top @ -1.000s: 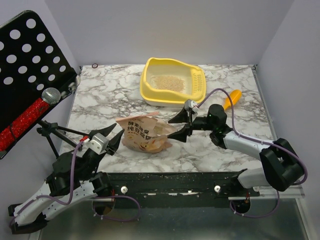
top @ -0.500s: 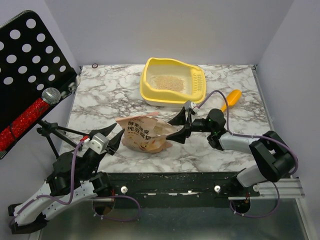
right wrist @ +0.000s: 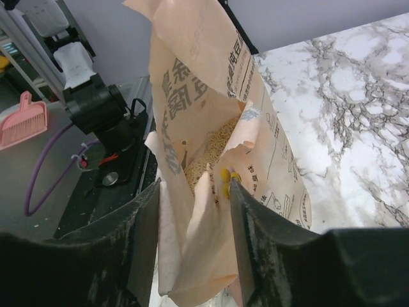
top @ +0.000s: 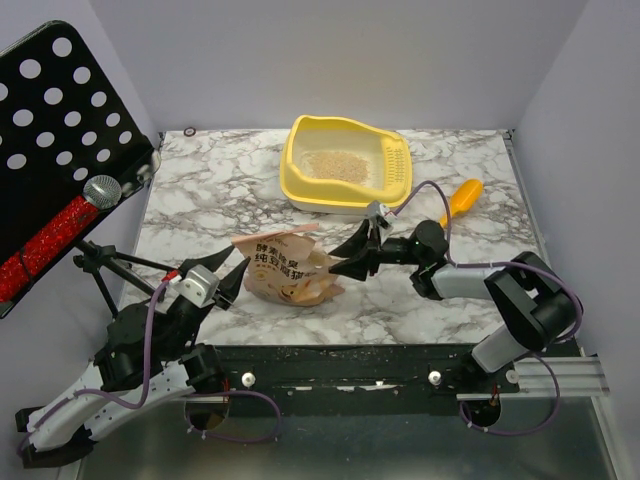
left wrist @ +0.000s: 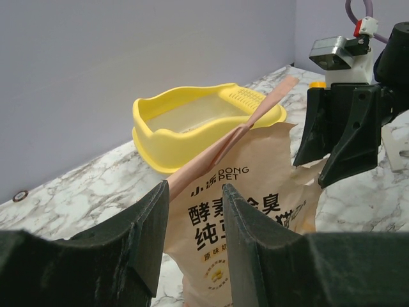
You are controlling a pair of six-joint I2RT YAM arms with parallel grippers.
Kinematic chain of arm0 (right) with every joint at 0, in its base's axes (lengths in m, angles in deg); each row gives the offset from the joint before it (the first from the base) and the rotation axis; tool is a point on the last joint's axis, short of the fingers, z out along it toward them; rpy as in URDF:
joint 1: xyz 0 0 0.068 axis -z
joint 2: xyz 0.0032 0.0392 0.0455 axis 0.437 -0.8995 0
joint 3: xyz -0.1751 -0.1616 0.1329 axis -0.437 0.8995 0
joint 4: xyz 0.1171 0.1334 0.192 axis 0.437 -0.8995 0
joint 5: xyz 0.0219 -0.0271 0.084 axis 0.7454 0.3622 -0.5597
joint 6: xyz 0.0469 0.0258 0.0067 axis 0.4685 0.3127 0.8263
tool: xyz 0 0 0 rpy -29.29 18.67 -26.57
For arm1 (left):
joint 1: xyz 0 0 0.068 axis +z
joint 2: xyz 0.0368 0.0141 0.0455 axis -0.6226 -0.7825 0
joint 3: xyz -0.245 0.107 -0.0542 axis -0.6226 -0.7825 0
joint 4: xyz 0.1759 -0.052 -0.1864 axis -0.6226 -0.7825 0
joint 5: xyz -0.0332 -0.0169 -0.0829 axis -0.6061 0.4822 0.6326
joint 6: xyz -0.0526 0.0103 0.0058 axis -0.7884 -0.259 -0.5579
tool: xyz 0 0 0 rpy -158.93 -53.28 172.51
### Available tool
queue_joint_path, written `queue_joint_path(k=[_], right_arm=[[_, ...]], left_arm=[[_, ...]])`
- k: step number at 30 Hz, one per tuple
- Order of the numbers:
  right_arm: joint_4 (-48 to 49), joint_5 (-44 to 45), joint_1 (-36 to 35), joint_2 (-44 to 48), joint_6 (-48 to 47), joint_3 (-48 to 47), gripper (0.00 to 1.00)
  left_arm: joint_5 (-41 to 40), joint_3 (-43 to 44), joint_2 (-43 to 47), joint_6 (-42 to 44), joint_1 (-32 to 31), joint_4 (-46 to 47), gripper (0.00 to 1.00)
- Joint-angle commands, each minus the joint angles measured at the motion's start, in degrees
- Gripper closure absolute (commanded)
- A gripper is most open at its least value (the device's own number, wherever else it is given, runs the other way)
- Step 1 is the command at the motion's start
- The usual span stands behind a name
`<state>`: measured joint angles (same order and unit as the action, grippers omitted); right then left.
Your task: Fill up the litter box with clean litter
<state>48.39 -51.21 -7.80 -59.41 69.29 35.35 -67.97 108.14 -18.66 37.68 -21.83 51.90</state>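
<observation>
The pale-yellow litter box (top: 395,172) stands at the back centre, with a thin patch of clean litter (top: 335,165) in it. A crumpled tan paper bag (top: 285,270) stands upright in front of the box. More clean litter (right wrist: 214,150) shows inside the bag's torn mouth. My right gripper (top: 350,255) (right wrist: 193,185) has its fingers pressed on the folded paper of that mouth. My left gripper (top: 228,277) (left wrist: 195,187) stands open at the bag's left end. The bag (left wrist: 255,211) is just beyond its fingertips and the litter box (left wrist: 204,121) is farther back.
An orange scoop (top: 462,198) lies right of the litter box, behind the right arm. A black perforated music stand (top: 60,130) on a tripod overhangs the table's left side. A pink dustpan (right wrist: 22,118) lies off the table near the arm bases.
My right gripper slid left onto the bag's open end, and its jaws narrowed around the paper. The left arm and the bag's body stayed still.
</observation>
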Motion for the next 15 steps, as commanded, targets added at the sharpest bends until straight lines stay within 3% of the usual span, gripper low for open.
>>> queue_joint_path(k=[1,4,6,7,15], right_arm=[[3.5,-1.2,-0.4,-1.8,0.8,-0.9,0.51],[2.8,-1.8,-0.4,-2.6,1.3,-1.6,0.68],[2.6,-0.5,-0.4,-2.6,1.2,-1.4,0.92],[2.2,0.0,-0.4,-2.5,1.1,-1.3,1.00],[-8.1,3.5,0.1,5.3,-3.2,-1.2,1.00]], left_arm=[[-1.4,-0.3,-0.5,0.2,0.3,0.7,0.53],[-1.5,-0.4,-0.5,0.1,0.3,0.7,0.53],[-1.4,-0.2,-0.6,0.1,0.3,0.7,0.53],[-1.4,-0.2,-0.6,0.0,0.3,0.7,0.53],[0.0,0.4,-2.8,-1.1,0.3,0.8,0.54]])
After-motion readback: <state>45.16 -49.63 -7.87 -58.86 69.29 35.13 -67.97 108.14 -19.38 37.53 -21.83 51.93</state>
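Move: The litter bag's middle is about 9 cm to the right hand's left, 1 cm back and 6 cm below, its near side edge already between the open fingers. From that hand the litter box lies some 27 cm ahead, 3 cm to the right; the scoop some 20 cm ahead, 30 cm to the right, both low on the table. From the left hand the bag is about 5 cm ahead, 9 cm right, 19 cm below. The right fingers shut, pinching the bag's right side edge as the hand dips about 1 cm, then starts up. ##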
